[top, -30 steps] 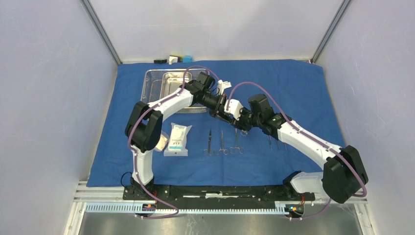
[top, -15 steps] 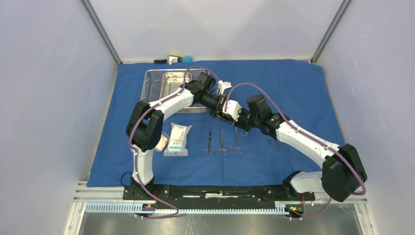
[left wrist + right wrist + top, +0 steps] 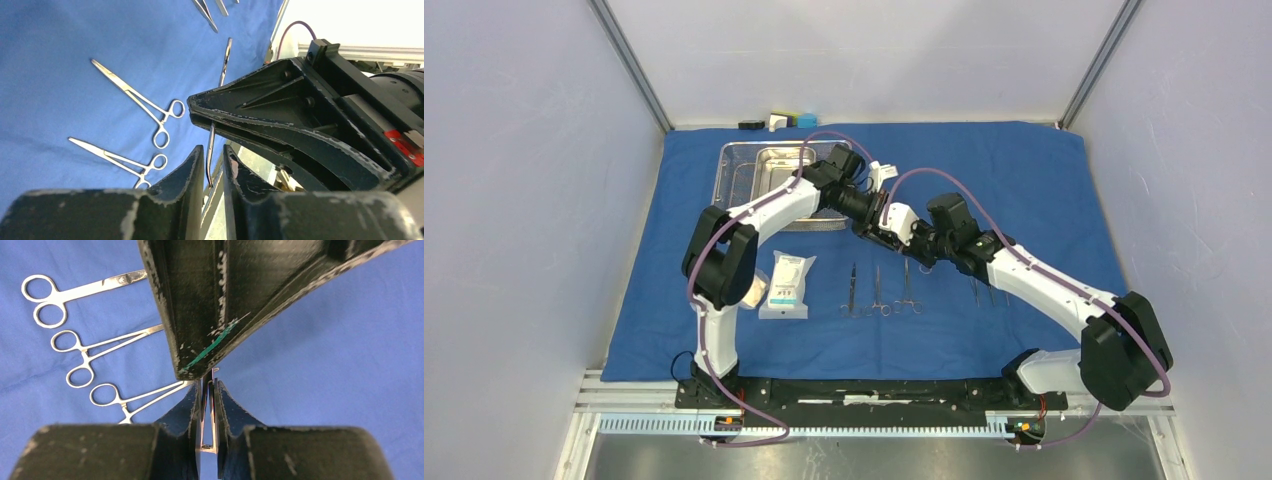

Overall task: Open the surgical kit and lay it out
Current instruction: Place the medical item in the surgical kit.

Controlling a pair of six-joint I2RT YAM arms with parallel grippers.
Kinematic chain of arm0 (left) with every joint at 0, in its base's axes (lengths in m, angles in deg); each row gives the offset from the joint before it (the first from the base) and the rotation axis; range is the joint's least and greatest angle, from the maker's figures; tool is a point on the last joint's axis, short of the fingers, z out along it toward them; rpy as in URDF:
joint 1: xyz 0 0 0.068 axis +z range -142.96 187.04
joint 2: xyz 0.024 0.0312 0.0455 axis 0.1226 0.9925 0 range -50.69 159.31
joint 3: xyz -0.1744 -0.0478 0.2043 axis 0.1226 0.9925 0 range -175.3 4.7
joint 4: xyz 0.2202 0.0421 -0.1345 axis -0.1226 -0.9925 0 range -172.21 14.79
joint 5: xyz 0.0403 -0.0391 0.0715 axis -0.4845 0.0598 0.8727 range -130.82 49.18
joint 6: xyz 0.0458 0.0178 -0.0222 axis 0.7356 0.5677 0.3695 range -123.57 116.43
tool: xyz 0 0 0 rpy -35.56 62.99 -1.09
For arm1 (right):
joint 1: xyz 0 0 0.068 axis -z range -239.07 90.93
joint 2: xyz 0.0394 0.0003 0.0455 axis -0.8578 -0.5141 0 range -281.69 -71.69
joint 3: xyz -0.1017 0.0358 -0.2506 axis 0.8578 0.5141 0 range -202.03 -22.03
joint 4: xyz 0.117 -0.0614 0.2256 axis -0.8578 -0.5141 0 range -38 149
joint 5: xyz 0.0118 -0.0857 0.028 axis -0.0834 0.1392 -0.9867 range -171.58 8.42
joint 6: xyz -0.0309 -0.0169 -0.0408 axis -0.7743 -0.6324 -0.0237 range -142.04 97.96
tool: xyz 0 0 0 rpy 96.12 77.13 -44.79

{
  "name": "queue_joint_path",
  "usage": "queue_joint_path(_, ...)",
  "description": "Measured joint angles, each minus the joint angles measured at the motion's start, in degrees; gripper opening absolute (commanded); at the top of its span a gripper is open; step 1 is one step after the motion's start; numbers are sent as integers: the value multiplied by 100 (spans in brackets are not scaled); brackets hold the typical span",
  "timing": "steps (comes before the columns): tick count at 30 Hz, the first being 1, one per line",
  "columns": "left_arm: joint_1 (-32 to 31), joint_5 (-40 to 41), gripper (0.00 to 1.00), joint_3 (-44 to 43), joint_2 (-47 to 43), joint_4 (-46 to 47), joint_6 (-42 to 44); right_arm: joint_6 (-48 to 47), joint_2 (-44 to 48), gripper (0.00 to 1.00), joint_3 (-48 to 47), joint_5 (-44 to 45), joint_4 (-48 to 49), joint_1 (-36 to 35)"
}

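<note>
Both arms meet above the middle of the blue cloth (image 3: 1034, 180). My right gripper (image 3: 208, 387) is shut on a slim steel instrument (image 3: 214, 417), which has two thin prongs pressed between the pads. My left gripper (image 3: 213, 150) stands slightly open. The instrument's thin curved tip (image 3: 210, 155) hangs in the gap, clear of both fingers. Seen from above, the left gripper (image 3: 886, 226) and the right gripper (image 3: 906, 238) are almost touching. Three ring-handled instruments (image 3: 879, 290) lie side by side on the cloth just below them. A steel pan (image 3: 782, 165) sits in the wire-mesh basket (image 3: 736, 185).
White and cream packets (image 3: 786, 285) lie left of the instrument row. Two more slim instruments (image 3: 982, 291) lie under the right forearm. Small black, white and blue blocks (image 3: 779, 121) sit beyond the cloth's far edge. Grey walls close in on both sides.
The right gripper's jaws have closed onto the instrument. The left gripper's jaws have eased apart and let go of it. Both arms have barely moved.
</note>
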Motion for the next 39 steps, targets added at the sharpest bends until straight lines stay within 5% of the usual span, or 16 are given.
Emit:
queue_joint_path(9,439,271,69,-382,0,-262,374,549,24,0,197,527,153,0)
queue_joint_path(11,625,463,72,-382,0,-310,479,763,57,10,308,715,168,0)
queue_joint_path(13,822,717,73,-382,-2,-356,586,1067,96,14,420,953,151,0)
queue_joint_path(17,1113,1152,74,-446,-4,-428,691,1703,98,0,442,1178,98,55)
queue_joint_path(27,1285,1707,75,-1228,13,-798,879,3670,96,0,1093,732,214,1060)
queue_joint_path(39,1311,2013,76,-1445,39,-1121,1285,4979,-39,0,1368,745,151,1143)
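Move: The medical item is already gripped in the right hand. Its open spot on the cloth lies about 8 cm to that hand's right, 4 cm back and 12 cm below. Down at cloth level, the long clamp is some 6 cm back and level sideways, the short clamp 7 cm left of the long clamp, and the nearest tweezers 6 cm back and 15 cm right of the hand. From the left hand, the basket's middle is roughly 13 cm ahead, 24 cm left and 11 cm lower. The medical item stays pinched in the right fingers, carried right and down about 8 cm each way and a little back, towards the gap between the long clamp and the tweezers. The hand swings clockwise some 50 degrees and tips downward. The left fingers, already parting around the item's end, open wide as that hand leaves it, forward and left to the basket's near right side. ##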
